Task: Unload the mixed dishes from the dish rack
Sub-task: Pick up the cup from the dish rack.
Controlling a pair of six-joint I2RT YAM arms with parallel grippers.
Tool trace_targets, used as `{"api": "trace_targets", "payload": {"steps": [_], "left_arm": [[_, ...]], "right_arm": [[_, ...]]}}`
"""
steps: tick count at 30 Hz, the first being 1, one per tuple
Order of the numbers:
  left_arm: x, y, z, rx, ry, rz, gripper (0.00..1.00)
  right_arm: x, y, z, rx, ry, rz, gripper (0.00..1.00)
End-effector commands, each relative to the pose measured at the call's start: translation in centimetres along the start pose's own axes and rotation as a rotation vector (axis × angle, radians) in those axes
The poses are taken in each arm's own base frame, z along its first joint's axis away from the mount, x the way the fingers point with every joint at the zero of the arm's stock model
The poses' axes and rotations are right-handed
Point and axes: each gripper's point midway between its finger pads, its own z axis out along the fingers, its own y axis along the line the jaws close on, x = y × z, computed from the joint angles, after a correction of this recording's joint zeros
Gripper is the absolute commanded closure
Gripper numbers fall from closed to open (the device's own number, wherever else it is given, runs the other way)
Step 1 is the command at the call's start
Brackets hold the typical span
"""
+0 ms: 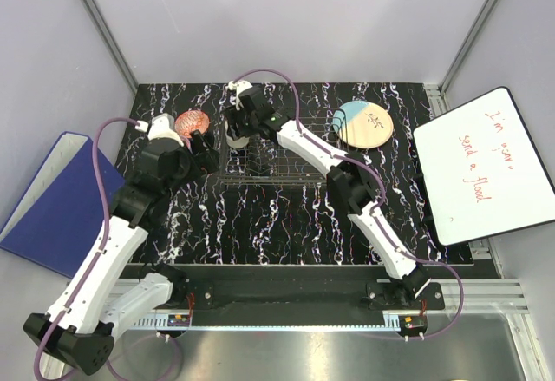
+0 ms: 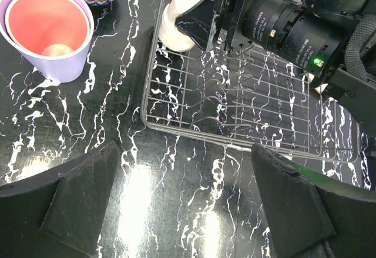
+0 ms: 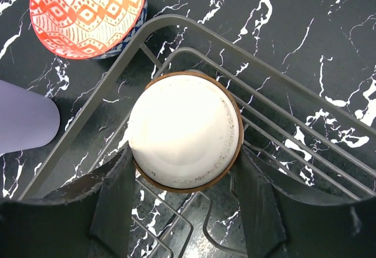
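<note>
The wire dish rack (image 1: 286, 151) lies mid-table; it also shows in the left wrist view (image 2: 235, 111) and the right wrist view (image 3: 282, 123). A whitish cup (image 3: 183, 129) stands upside down in its far left corner (image 2: 176, 20). My right gripper (image 3: 185, 159) is shut on the cup, one finger against each side (image 1: 238, 131). My left gripper (image 2: 188, 211) is open and empty over the table just left of the rack (image 1: 206, 151). A lavender cup (image 2: 64, 64) with a salmon-pink cup (image 2: 44, 26) nested inside stands on the table. The red-orange bowl (image 1: 192, 123) sits beside it (image 3: 88, 11). The light-blue-and-cream plate (image 1: 364, 125) lies at the rack's right end.
A blue binder (image 1: 52, 199) lies off the table's left edge. A whiteboard with red writing (image 1: 486, 164) lies at the right edge. The right arm (image 1: 312, 151) stretches over the rack.
</note>
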Motion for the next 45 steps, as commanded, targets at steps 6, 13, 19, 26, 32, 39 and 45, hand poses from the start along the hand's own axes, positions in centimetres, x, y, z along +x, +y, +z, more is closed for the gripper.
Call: {"api": "trace_targets", "payload": {"steps": [6,13,19,26,32,39,45], "left_arm": [[-1.9,-0.6,-0.3,0.021,-0.076,0.007,0.01],[-3.0,-1.1,-0.4,0.022,-0.096,0.010,0.01],[-3.4,-1.9,0.1,0.044,-0.101,-0.016,0.01],[-3.6,-8.1,0.3,0.366,-0.105,-0.127,0.01],[-4.6,-15.5,-4.6,0.905,-0.138,-0.232,0.01],[-3.0,-19.2,-7.3,1.293,0.006,-0.311,0.01],[-1.3,-18.5,-5.4,1.256,0.044,-0.353,0.01]], "right_arm": [[-8.3,3.5,-8.0,-0.034,-0.218,-0.001,0.60],[-14.2,4.3,-18.2,-0.044,-0.370,0.001,0.78],[-14.8,2.2,-25.7,0.042,-0.472,0.058,1.00],[-11.3,-2.2,-31.4,-0.124,-0.644,0.437,1.00],[-8.6,-2.3,-38.7,-0.677,-0.871,0.717,1.00],[-6.6,-2.0,-38.7,-0.957,-0.834,0.841,1.00],[-6.6,-1.2,-39.4,-0.964,-0.844,0.783,1.00]]}}
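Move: The right hand's fingers are already around the cup, whose middle is about 2 cm ahead, 2 cm left and 2 cm below, in the rack's far left corner. The bowl is roughly 13 cm left and 5 cm farther out, the purple cup about 16 cm left and 6 cm back; the rack's middle is some 12 cm right and 5 cm back. From the open left hand the cup lies about 23 cm ahead, 6 cm right and 17 cm lower. Keeping its pinch on the cup, the right hand lifts it out of the rack, rising some 25 cm while drawing back and swinging right about 20 cm, then sinks roughly 8 cm over the rack as the wrist rolls the cup onto its side, mouth towards the left hand. The left hand, still wide open, later sweeps right and up, turning clockwise and rolling its left side down to face the cup. ##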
